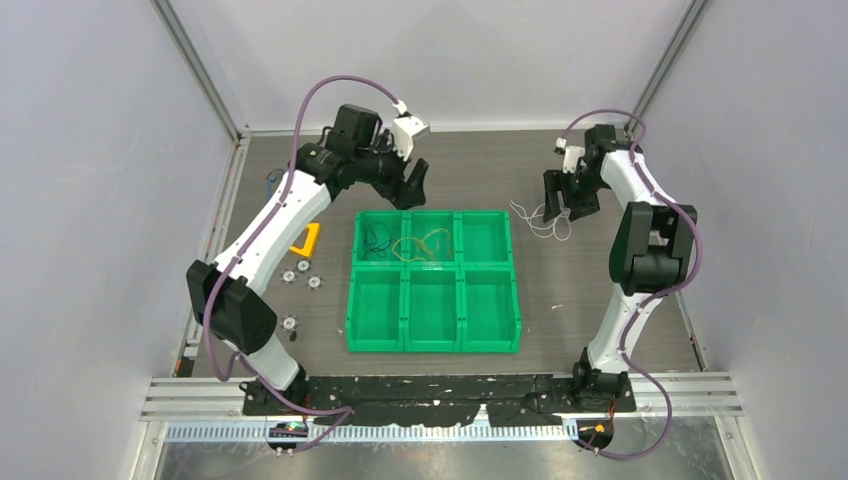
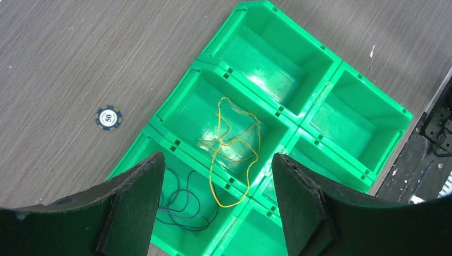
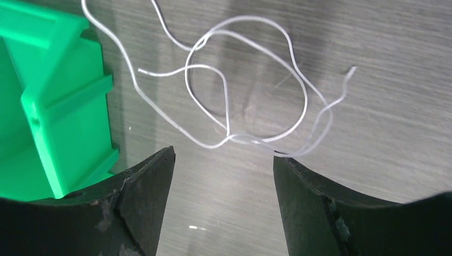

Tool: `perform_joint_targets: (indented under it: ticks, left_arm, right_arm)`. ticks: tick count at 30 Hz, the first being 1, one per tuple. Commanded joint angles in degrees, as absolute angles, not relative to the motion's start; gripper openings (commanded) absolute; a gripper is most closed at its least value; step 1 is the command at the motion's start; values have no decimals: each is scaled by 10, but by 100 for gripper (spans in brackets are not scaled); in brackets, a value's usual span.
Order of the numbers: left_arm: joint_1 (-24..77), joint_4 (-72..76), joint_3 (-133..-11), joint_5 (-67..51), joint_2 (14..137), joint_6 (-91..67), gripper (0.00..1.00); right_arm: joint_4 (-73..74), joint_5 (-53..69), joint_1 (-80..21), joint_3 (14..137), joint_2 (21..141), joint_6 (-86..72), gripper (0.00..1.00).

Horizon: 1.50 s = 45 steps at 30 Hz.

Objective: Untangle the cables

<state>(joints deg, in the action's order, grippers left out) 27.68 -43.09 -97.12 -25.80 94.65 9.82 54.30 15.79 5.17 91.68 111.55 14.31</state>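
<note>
A green six-compartment tray [image 1: 435,330] sits mid-table. A yellow-orange cable [image 1: 425,245] lies in its far middle compartment and shows in the left wrist view [image 2: 234,144], one loop draped over a divider. A dark blue-black cable [image 1: 376,240] lies in the far left compartment, also in the left wrist view [image 2: 184,205]. A white cable [image 1: 540,220] lies looped on the table right of the tray and shows in the right wrist view [image 3: 250,90]. My left gripper [image 1: 413,183] is open and empty above the tray's far edge. My right gripper [image 1: 560,203] is open and empty just above the white cable.
A yellow block [image 1: 306,240] and several small round discs [image 1: 300,273] lie left of the tray. A poker chip [image 2: 109,117] lies on the table beside the tray. More thin wires [image 1: 271,182] lie at the far left edge.
</note>
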Motion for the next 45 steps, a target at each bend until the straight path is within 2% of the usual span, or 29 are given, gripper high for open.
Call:
perform_joint_targets:
  ticks: [1,3,5,8,11,14,15,26,33,40,45]
  left_arm:
    - [264,-428,-979,-269,926,97,75]
    - [259,-430,-981,-267,926,95,75]
    - [256,-430,-979,-267,924,90,75]
    - [255,-427,-975,-271,923,87,75]
    - [253,-416,-967,-275,922,81,75]
    - [247,-402,-961,-281,921,69,74]
    - [244,-397,-960,-283,921,65,74]
    - [202,-352,-927,-292,901,45,74]
    - [197,-341,-912,-301,896,42,74]
    - [197,-334,-911,-301,890,31,74]
    - [196,-329,-893,-298,877,28,74]
  right_arm:
    - [487,175,46,922,1162,109,73]
    - [482,169,45,924,1174,113,70]
    - [477,161,45,924,1180,119,63]
    - [489,173,47,949,1178,134,36]
    - [507,167,47,968,1169,163,32]
    - [530,168,48,995,1172,185,8]
    - [544,175,49,1000,1170,193,6]
    - [593,273,45,1012,986,264,5]
    - [653,352,-27,1049,915,295,5]
    - [646,248,-145,1010,884,343,5]
    - [651,169,-171,1003,899,369,5]
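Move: The loose coil of white cable lies nearly under the open right gripper, roughly 2 cm ahead, 1 cm left and 6 cm below. From that hand, the empty far-right tray compartment is some 18 cm left and 2 cm back; the yellow cable is about 34 cm left and 3 cm back, both around 5 cm lower. From the left hand, the white cable lies about 39 cm right, 9 cm ahead and 24 cm below. Dip the right gripper about 5 cm onto the white cable and shut the fingers on it, easing slightly forward. Then lift roughly 25 cm and swing left and back towards the far-right compartment, tilting the fingertips up and turning counter-clockwise some 40 degrees; settle slightly lower at the end. Meanwhile draw the open left gripper a few centimetres left and forward. ##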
